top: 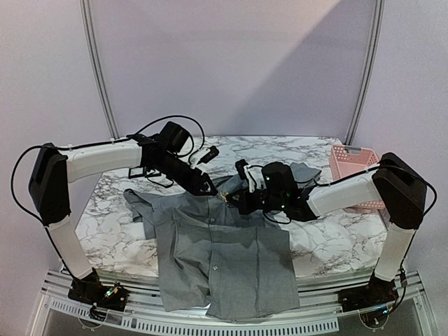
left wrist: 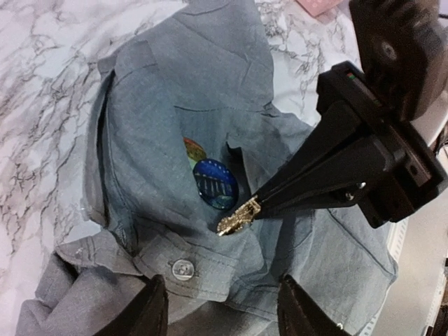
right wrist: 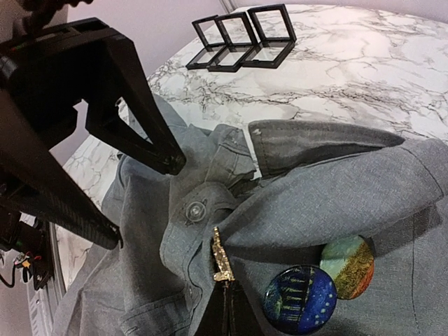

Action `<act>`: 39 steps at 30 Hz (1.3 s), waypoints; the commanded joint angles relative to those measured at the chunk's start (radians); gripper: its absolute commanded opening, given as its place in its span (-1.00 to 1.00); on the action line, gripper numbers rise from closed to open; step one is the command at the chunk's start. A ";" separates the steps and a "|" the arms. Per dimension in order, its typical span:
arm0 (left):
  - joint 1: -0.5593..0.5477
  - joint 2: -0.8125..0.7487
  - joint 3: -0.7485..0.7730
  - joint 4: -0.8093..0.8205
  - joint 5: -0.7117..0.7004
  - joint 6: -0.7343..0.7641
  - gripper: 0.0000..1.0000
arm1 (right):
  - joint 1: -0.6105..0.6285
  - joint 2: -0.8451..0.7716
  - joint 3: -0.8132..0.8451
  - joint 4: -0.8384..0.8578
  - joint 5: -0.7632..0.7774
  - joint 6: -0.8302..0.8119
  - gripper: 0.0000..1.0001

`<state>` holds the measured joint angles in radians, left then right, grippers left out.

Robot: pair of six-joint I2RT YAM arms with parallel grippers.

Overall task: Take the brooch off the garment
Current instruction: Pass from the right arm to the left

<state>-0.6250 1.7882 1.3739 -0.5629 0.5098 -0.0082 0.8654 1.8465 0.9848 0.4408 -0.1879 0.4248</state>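
The grey garment (top: 224, 259) lies spread on the marble table, its hem hanging over the near edge. A small gold brooch (left wrist: 238, 215) sits at the collar placket (right wrist: 222, 255), close to a clear button (right wrist: 194, 208). My right gripper (right wrist: 227, 283) is shut on the brooch's lower end, its two fingers pressed together (left wrist: 262, 204). My left gripper (left wrist: 220, 311) hovers open over the placket just beside it, one finger on each side of the fabric fold (right wrist: 171, 162). Two round badges, a blue one (right wrist: 301, 299) and a green-orange one (right wrist: 348, 266), sit on the shirt's chest.
A pink basket (top: 353, 164) stands at the table's back right. A row of black square frames (right wrist: 241, 35) lies on the marble at the back left. Both arms meet over the shirt's collar (top: 220, 192), close together.
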 commanded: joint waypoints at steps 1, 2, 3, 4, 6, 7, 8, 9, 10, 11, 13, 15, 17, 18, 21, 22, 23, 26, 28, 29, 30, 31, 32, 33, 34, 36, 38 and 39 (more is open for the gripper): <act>0.005 0.021 -0.010 0.008 0.062 0.029 -0.01 | -0.012 -0.044 -0.021 0.062 -0.095 -0.003 -1.00; 0.005 0.027 -0.007 0.007 0.068 0.026 -0.08 | -0.015 -0.044 -0.021 0.063 -0.106 -0.008 -1.00; 0.004 0.032 -0.006 0.009 0.071 0.023 -0.12 | -0.015 -0.043 -0.020 0.061 -0.116 -0.012 -1.00; 0.004 0.035 -0.004 0.009 0.075 0.021 -0.15 | -0.014 -0.041 -0.017 0.058 -0.124 -0.019 -1.00; 0.003 0.044 -0.005 0.012 0.088 0.017 -0.21 | -0.014 -0.038 -0.010 0.052 -0.144 -0.028 -1.00; 0.001 0.046 -0.005 0.015 0.091 0.017 -0.23 | -0.015 -0.036 -0.007 0.048 -0.152 -0.033 -1.00; -0.002 0.048 -0.007 0.015 0.090 0.016 -0.24 | -0.014 -0.034 -0.003 0.044 -0.160 -0.035 -1.00; -0.003 0.052 -0.007 0.015 0.086 0.015 -0.26 | -0.015 -0.031 0.002 0.039 -0.171 -0.039 -1.00; -0.005 0.052 -0.007 0.015 0.088 0.017 -0.27 | -0.014 -0.030 0.005 0.037 -0.178 -0.042 -1.00; -0.005 0.053 -0.007 0.015 0.092 0.016 -0.28 | -0.014 -0.030 0.007 0.037 -0.184 -0.045 -1.00; -0.005 0.051 -0.007 0.017 0.092 0.015 -0.31 | -0.014 -0.029 0.009 0.037 -0.193 -0.048 -1.00; -0.005 0.051 -0.006 0.016 0.088 0.016 -0.35 | -0.015 -0.028 0.009 0.036 -0.200 -0.053 -1.00; -0.005 0.052 -0.007 0.015 0.095 0.019 -0.41 | -0.015 -0.025 0.012 0.035 -0.210 -0.057 -1.00; -0.007 0.052 -0.007 0.013 0.100 0.020 -0.45 | -0.015 -0.022 0.014 0.032 -0.215 -0.057 -1.00; -0.009 0.058 -0.001 0.001 0.131 0.036 -0.57 | -0.015 -0.017 0.018 0.033 -0.225 -0.054 -1.00; -0.010 0.058 0.000 -0.004 0.141 0.041 -0.59 | -0.015 -0.017 0.018 0.033 -0.226 -0.053 -1.00; -0.011 0.057 0.002 -0.007 0.146 0.047 -0.59 | -0.015 -0.015 0.018 0.033 -0.228 -0.052 -1.00; -0.012 0.053 0.002 -0.015 0.156 0.055 -0.60 | -0.014 -0.015 0.020 0.033 -0.229 -0.052 -1.00; -0.012 0.055 0.002 -0.013 0.161 0.057 -0.61 | -0.015 -0.014 0.021 0.032 -0.231 -0.055 -1.00; -0.013 0.057 0.003 -0.015 0.165 0.055 -0.61 | -0.015 -0.013 0.022 0.032 -0.232 -0.054 -1.00; -0.013 0.057 0.002 -0.014 0.169 0.057 -0.61 | -0.015 -0.012 0.023 0.032 -0.232 -0.054 -1.00; -0.014 0.059 0.002 -0.015 0.170 0.057 -0.61 | -0.015 -0.012 0.023 0.030 -0.232 -0.054 -1.00; -0.016 0.060 0.002 -0.014 0.170 0.057 -0.62 | -0.014 -0.011 0.023 0.031 -0.232 -0.055 -1.00; -0.016 0.061 0.004 -0.015 0.168 0.057 -0.62 | -0.015 -0.011 0.023 0.030 -0.234 -0.056 -1.00; -0.017 0.063 0.004 -0.015 0.167 0.057 -0.63 | -0.015 -0.012 0.023 0.030 -0.234 -0.055 -1.00; -0.018 0.064 0.005 -0.018 0.167 0.059 -0.65 | -0.015 -0.011 0.023 0.031 -0.234 -0.054 -1.00; -0.018 0.065 0.004 -0.019 0.169 0.059 -0.69 | -0.015 -0.010 0.023 0.031 -0.234 -0.054 -1.00; -0.018 0.067 0.005 -0.019 0.170 0.060 -0.72 | -0.015 -0.010 0.023 0.031 -0.234 -0.055 -1.00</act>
<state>-0.6331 1.8351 1.3739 -0.5644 0.6659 0.0353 0.8513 1.8404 0.9871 0.4641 -0.4011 0.3794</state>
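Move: The gold brooch, already in the right hand's shut fingertips, lies about 4 cm to the left hand's right, level fore-and-aft and some 3 cm lower. A shirt button is 1 cm ahead, 1 cm right and 5 cm below the left hand; the blue badge is 3 cm ahead, 7 cm right, 6 cm down, and the orange-green badge 2 cm farther out and 2 cm right of it. From the right hand, the left fingers are about 6 cm left, 1 cm ahead, 2 cm up. Back and inward, both hands draw together: the left eases some 2 cm back and 1.5 cm right, dipping slightly, while its half-open fingers close to a narrow gap around the brooch's free end. The right keeps its pinch and carries the brooch about 2.5 cm back and a little left and up to meet them, turning some 10 degrees counter-clockwise. ##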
